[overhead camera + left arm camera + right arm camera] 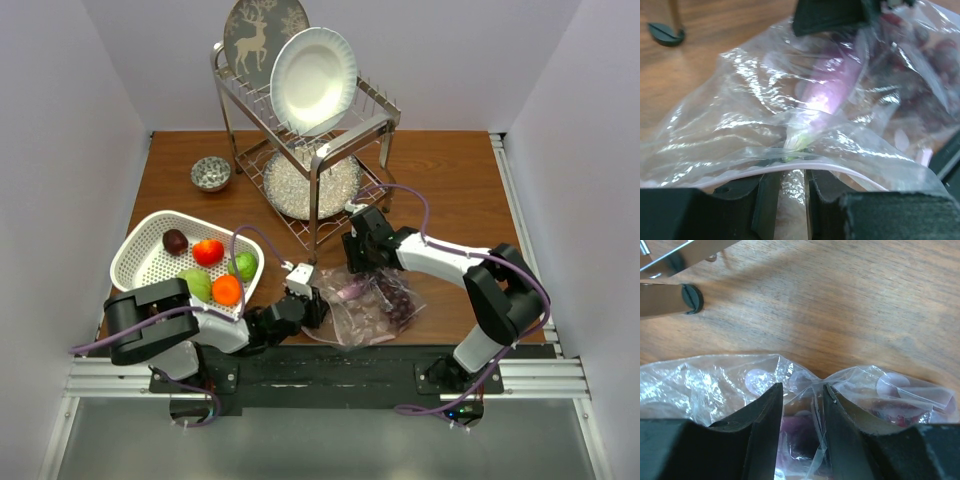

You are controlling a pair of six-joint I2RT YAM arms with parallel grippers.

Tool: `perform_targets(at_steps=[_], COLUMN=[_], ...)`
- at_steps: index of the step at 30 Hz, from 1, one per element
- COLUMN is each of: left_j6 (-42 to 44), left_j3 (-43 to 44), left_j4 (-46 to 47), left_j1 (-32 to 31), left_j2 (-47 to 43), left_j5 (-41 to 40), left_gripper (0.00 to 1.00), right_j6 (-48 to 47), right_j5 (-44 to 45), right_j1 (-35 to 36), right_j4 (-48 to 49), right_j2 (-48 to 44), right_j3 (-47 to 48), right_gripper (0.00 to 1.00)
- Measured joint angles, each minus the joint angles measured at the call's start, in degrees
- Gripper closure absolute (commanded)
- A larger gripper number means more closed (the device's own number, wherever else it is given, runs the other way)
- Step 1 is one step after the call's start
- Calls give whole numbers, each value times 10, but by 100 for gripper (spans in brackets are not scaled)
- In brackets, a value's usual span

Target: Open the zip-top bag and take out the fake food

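The zip-top bag lies crumpled on the wooden table near the front edge, with purple grapes inside. My left gripper is at the bag's left edge. In the left wrist view its jaws stand narrowly apart, clear film between them and the pinkish zip strip across the tips. My right gripper is at the bag's far edge; in the right wrist view it is partly closed, straddling a fold of film over a purple piece. Other fake food sits in the white basket.
In the basket lie a dark purple piece, a red fruit, two green pieces and an orange one. A wire dish rack with a white plate stands behind the bag. A small patterned bowl sits at far left.
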Motion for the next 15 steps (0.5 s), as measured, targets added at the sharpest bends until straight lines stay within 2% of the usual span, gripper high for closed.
perform_targets(at_steps=[11, 15], left_j6=[12, 19], left_j3=[2, 13], left_j4=[20, 23], left_j1=[-14, -14], left_j2=[16, 32], left_j5=[33, 37], left_gripper=[41, 36], right_j6=[23, 28], right_j5=[-2, -1], right_j1=[21, 30], right_j4=[3, 2], right_j2=[1, 1], right_j3=[0, 0], right_gripper=[59, 58])
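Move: The purple vegetable's middle lies about 6 cm ahead and 6 cm to the right of my left fingertips, its green tip just in front of them under the bag's film. My right hand has its other end, the middle about 4 cm back and 1 cm below that hand. The grapes sit some 9 cm to the right of the vegetable and 2 cm nearer me. The rack's front foot stands 11 cm ahead and 2 cm left of my left hand. I spread my left fingers inside the bag's mouth, from barely apart to well over half open, easing that hand about 1.5 cm back, then nearly 2 cm right, under the upper film. Meanwhile my right hand keeps its hold through the film at the vegetable's far end and carries it about 2 cm left and 1 cm back, towards the left fingers. ##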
